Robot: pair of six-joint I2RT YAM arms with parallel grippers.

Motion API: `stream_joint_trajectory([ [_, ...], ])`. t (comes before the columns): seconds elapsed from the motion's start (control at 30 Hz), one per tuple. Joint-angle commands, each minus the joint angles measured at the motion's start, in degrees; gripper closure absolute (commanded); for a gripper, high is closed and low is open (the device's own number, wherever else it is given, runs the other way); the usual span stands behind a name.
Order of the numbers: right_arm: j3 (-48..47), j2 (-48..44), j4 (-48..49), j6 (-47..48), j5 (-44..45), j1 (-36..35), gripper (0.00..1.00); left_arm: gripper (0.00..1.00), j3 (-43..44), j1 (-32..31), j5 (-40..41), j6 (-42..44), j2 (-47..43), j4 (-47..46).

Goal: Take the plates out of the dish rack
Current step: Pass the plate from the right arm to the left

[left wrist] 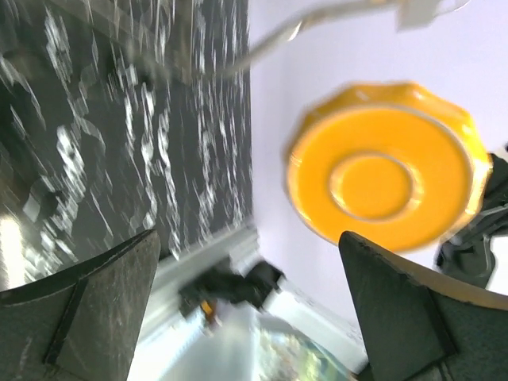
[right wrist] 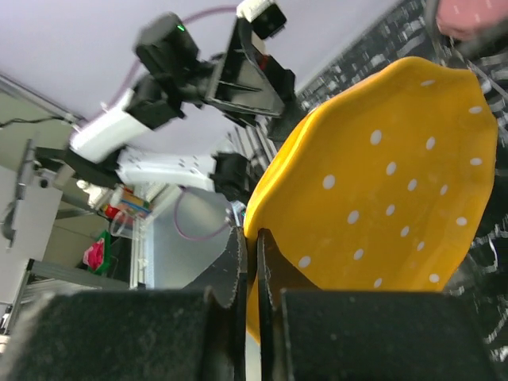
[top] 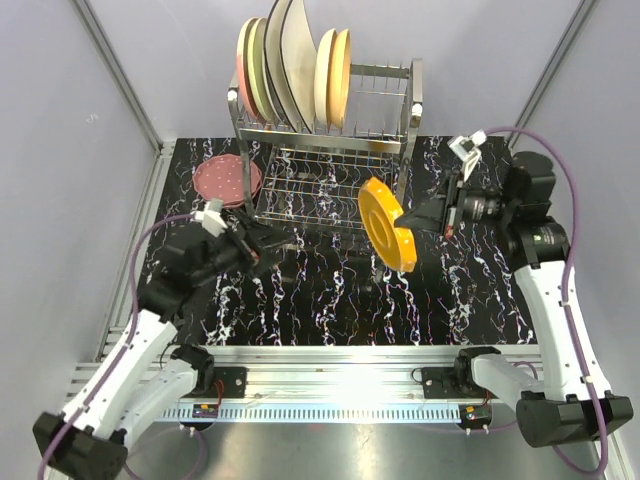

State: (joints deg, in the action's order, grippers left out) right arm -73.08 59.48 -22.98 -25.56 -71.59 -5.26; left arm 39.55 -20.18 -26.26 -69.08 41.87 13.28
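Note:
A yellow-orange plate (top: 386, 222) with white dots hangs on edge above the table in front of the dish rack (top: 330, 140). My right gripper (top: 408, 216) is shut on its rim; in the right wrist view the fingers (right wrist: 248, 246) pinch the plate (right wrist: 381, 190). Several plates (top: 290, 62) stand upright on the rack's upper tier. A speckled maroon plate (top: 226, 178) lies flat on the table left of the rack. My left gripper (top: 262, 250) stands open and empty, pointing at the held plate (left wrist: 385, 176).
The rack's lower tier (top: 320, 190) holds nothing I can see. Black marbled tabletop (top: 330, 300) stretches before the rack. An aluminium rail (top: 330, 372) with both arm bases runs along the near edge. Pale walls close in on both sides.

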Motion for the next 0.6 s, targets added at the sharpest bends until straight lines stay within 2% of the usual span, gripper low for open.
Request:
stream_joint_trajectory([
  [0.0, 1.6, -2.0, -4.1, 14.7, 3.4, -3.2, 1.0, 0.01, 2.7, -7.1, 8.0, -9.0, 3.8, -2.3],
  [0.03, 2.1, -1.8, -6.8, 18.6, 4.3, -4.4, 1.0, 0.01, 2.9, -9.9, 8.9, -10.0, 5.0, -2.9],
  [0.13, 4.1, -2.1, -9.6, 24.7, 8.4, -7.6, 1.0, 0.01, 3.3, -12.9, 9.6, -13.0, 9.9, -7.3],
  [0.4, 8.2, -1.2, -14.2, 35.4, 12.3, -10.4, 1.0, 0.01, 6.6, -15.1, 9.2, -15.2, 17.8, -13.1],
  [0.57, 10.3, -1.6, -15.2, 41.5, 17.0, -15.4, 1.0, 0.01, 7.5, -16.0, 9.0, -14.9, 20.7, -14.7],
])
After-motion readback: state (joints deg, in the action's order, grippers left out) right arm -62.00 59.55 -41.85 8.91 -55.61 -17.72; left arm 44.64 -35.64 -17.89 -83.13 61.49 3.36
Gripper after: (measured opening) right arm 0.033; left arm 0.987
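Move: The orange plate, held at its rim by the right gripper, has its middle about 18 cm to the right of the open left hand, some 3 cm back and 6 cm above it. The left gripper, where the right hand is taking the plate, lies about 22 cm left, 2 cm ahead and 13 cm below the right hand. From the left hand the rack's lower shelf is roughly 12 cm ahead, 9 cm right and 12 cm lower; the pink plates lie 18 cm ahead, 13 cm left, 25 cm down. The right hand keeps its pinch on the orange plate's rim and lowers it about 13 cm in front of the rack towards the left gripper's level, its fingers tipping some 20 degrees downward on their way. The left hand, fingers staying wide open, goes about 8 cm to the right towards the plate, dipping some 4 cm and then rising about 2 cm while edging forward, its fingers tilting a little further down; it does not touch the plate yet. ##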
